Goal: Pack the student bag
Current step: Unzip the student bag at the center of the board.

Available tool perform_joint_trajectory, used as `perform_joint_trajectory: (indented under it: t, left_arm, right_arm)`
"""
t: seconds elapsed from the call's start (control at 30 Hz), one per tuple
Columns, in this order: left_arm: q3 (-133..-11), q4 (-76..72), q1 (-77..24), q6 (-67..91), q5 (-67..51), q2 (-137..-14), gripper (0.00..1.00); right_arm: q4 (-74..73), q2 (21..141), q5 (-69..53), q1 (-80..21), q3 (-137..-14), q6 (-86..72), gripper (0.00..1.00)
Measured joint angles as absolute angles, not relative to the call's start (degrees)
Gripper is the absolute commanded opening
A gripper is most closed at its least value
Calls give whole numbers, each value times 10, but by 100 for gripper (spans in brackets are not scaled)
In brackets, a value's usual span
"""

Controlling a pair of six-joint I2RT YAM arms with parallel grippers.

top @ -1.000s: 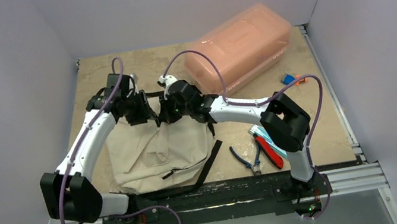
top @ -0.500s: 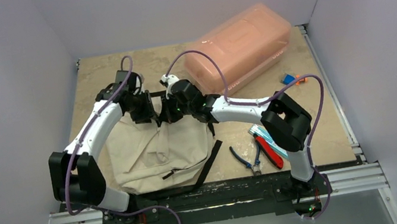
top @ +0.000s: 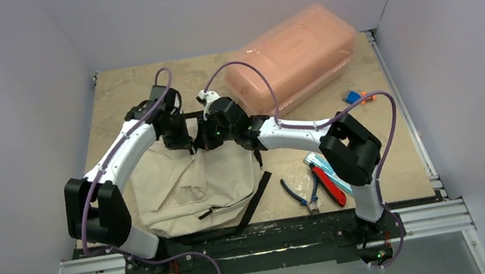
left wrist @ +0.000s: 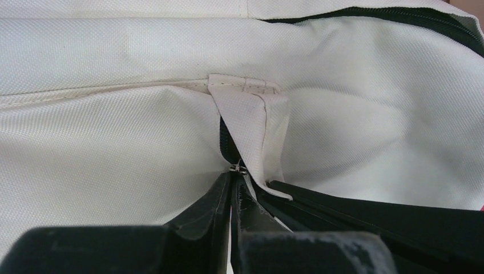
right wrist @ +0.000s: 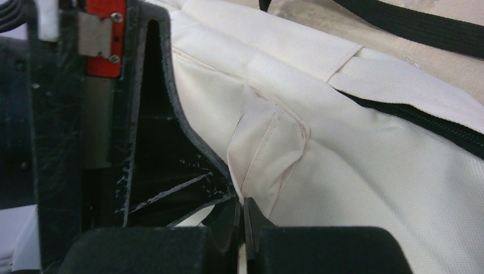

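The student bag [top: 188, 186] lies flat on the table, cream-beige with black straps, its top edge toward the back. Both grippers meet at that top edge. My left gripper [top: 185, 142] is shut there; in the left wrist view its jaws [left wrist: 233, 174] are pressed together on the small metal zip pull [left wrist: 237, 167] below a folded fabric tab [left wrist: 248, 114]. My right gripper [top: 202, 141] is shut on a pinched fold of the bag's fabric [right wrist: 262, 148], with its fingertips [right wrist: 242, 204] closed tight. The black zip [right wrist: 434, 123] runs off to the right.
A translucent pink plastic box [top: 293, 55] stands at the back right, close behind the right wrist. Blue-handled pliers [top: 299, 198], a red-handled tool [top: 330, 191] and a striped packet [top: 319, 166] lie right of the bag. A small blue item [top: 352, 97] is further right.
My left arm has lowered beside the right gripper at the bag's top edge, and its jaws have closed. The right gripper has stayed shut in place.
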State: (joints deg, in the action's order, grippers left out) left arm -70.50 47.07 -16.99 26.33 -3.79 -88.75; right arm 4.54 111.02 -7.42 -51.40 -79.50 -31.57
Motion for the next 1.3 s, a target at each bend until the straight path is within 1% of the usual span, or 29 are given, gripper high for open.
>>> perform_joint_trajectory:
  t: [0.17, 0.2, 0.23, 0.27, 0.37, 0.43, 0.53, 0.6, 0.73, 0.77, 0.83, 0.9, 0.93, 1.03, 1.07, 1.3]
  left_arm:
    - [-704, 479, -176, 262, -46, -871, 0]
    - [-703, 481, -176, 261, -50, -864, 0]
    - [-702, 481, -177, 261, -54, -857, 0]
    - [-698, 479, -177, 260, -59, -846, 0]
    - [-686, 480, -177, 259, -68, -818, 0]
    - [-681, 480, -177, 259, -72, -806, 0]
    - [-673, 478, -177, 259, -71, -802, 0]
    - [-664, 474, -176, 259, -72, -802, 0]
    - [-639, 472, -177, 259, -78, -798, 0]
    - [-636, 472, -177, 259, -79, -798, 0]
    - [-630, 467, -177, 259, -80, -796, 0]
    - [-628, 466, -177, 259, -80, -792, 0]
    - [-627, 464, -177, 259, -81, -789, 0]
    - [-624, 463, -177, 259, -83, -784, 0]
    - [-624, 463, -177, 259, -84, -783, 0]
    - [-612, 463, -177, 262, -97, -771, 0]
  right_arm:
    - [28, 1110, -53, -517, -805, -314, 0]
    - [24, 1110, -50, -517, -807, -311, 4]
    - [22, 1110, -46, -518, -808, -308, 12]
    - [20, 1108, -43, -518, -808, -306, 16]
    - [18, 1106, -45, -519, -808, -299, 19]
    - [18, 1105, -52, -518, -809, -297, 25]
    - [17, 1105, -58, -516, -810, -297, 38]
    - [15, 1105, -62, -513, -810, -296, 42]
    - [18, 1105, -74, -504, -811, -297, 42]
    - [20, 1105, -78, -502, -813, -298, 39]
    - [25, 1105, -87, -500, -817, -299, 30]
    - [31, 1105, -93, -498, -821, -300, 28]
    - [32, 1105, -96, -497, -823, -300, 30]
    - [30, 1108, -100, -497, -838, -298, 44]
    - [30, 1111, -102, -498, -846, -297, 47]
    - [30, 1133, -107, -498, -881, -288, 47]
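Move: The left fingers hold the student bag's zipper pull; the zip's near end lies about 14 cm back, level sideways, some 4 cm below. The fabric flap at the zip's far end is about 1 cm ahead and 1 cm right of the left hand, pinched in the right fingers. The black pocket tab sits 21 cm back and 2 cm right of the left hand, 6 cm below. Left hand arcs the zipper pull back about 5 cm; right opens, frees the flap, rises some 4 cm. ##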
